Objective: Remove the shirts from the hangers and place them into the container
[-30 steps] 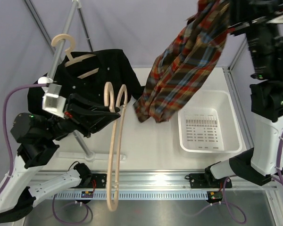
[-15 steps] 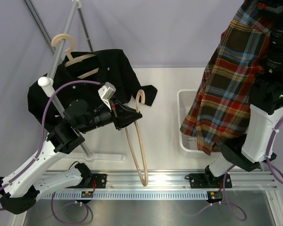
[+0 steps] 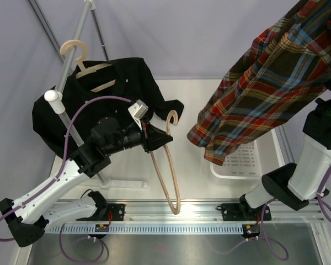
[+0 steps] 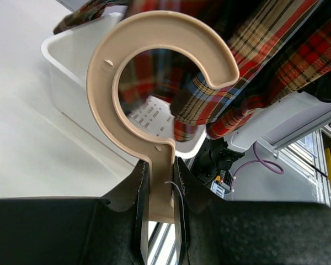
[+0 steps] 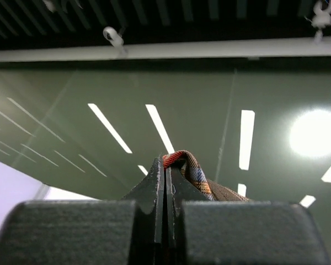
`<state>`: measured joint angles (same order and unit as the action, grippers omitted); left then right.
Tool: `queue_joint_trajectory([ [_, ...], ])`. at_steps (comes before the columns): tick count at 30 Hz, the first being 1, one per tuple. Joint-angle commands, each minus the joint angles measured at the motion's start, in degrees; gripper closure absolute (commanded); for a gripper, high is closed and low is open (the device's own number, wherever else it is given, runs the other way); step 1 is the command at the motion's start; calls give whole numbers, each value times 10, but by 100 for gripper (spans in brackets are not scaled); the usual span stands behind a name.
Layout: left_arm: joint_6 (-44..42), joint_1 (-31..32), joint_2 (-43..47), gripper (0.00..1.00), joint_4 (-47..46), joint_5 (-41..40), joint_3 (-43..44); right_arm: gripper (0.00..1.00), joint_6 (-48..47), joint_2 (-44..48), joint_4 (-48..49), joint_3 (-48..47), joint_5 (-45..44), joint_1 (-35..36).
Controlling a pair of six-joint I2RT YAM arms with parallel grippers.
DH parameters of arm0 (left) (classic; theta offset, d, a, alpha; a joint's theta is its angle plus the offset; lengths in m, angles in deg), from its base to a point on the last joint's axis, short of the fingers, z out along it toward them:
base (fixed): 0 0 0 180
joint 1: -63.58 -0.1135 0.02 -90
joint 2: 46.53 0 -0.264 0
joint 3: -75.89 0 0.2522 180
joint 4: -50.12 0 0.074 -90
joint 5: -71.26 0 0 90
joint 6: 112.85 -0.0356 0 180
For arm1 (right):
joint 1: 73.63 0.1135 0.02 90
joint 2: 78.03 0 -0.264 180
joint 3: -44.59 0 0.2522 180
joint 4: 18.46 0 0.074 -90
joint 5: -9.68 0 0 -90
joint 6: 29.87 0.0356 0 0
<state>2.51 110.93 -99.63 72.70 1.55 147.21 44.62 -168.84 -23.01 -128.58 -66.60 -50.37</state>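
Observation:
The plaid shirt (image 3: 265, 94) hangs high at the right, its hem dangling over the container (image 3: 237, 175), a white basket it partly hides. My right gripper (image 5: 166, 165) is shut on a fold of the plaid cloth (image 5: 190, 168); it is out of the top view. My left gripper (image 3: 164, 138) is shut on the neck of a bare wooden hanger (image 3: 164, 176), whose arms hang toward the near edge. In the left wrist view the hanger hook (image 4: 105, 110) stands above my left gripper (image 4: 159, 187), with the basket (image 4: 77, 77) and plaid shirt (image 4: 276, 49) behind. The black shirt (image 3: 116, 83) stays on its hanger (image 3: 91, 69).
A grey metal rail (image 3: 71, 61) slants up at the left and carries the black shirt's hanger; its stand foot (image 3: 121, 181) rests on the white table. The right arm's base stands in front of the basket, its white link just to the right.
The right arm swung the plaid shirt from the middle to the right, above the basket. The left arm stretched out to the right, carrying the bare hanger with it.

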Motion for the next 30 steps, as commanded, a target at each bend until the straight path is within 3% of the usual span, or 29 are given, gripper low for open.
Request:
queue_joint_trajectory([
  [1, 11, 3, 4, 100, -60, 0, -6, 100, 32, 35, 42, -6, 46, 3],
  [15, 18, 7, 33, 100, -50, -8, -12, 100, 67, 129, 45, 25, 77, 3],
  [20, 16, 8, 40, 100, -42, -13, -10, 100, 15, 124, 11, 29, 58, 4],
  [30, 12, 9, 29, 100, -42, -14, -10, 100, -39, 74, 43, 36, 34, 3],
])
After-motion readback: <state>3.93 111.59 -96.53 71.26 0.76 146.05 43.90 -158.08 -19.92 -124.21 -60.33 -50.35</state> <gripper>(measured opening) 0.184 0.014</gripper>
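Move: The right hand, fingers up, already holds the plaid shirt, whose middle hangs some 25 cm below and about 8 cm ahead, level sideways. The container it is meant for lies roughly 24 cm ahead, 13 cm to the right and 80 cm down. The empty hanger, in the left fingers, is about 4 cm ahead, 27 cm left and 60 cm lower. From the left hand the container is around 20 cm ahead, 41 cm right and 30 cm below. Keeping its pinch on the plaid shirt high overhead, the right hand sweeps back about 19 cm and slightly right, away from the container, its upward fingers leaning back some 15 degrees. Then it reverses and swings forward and a little left by roughly 7 cm, level throughout, the lean easing off. ##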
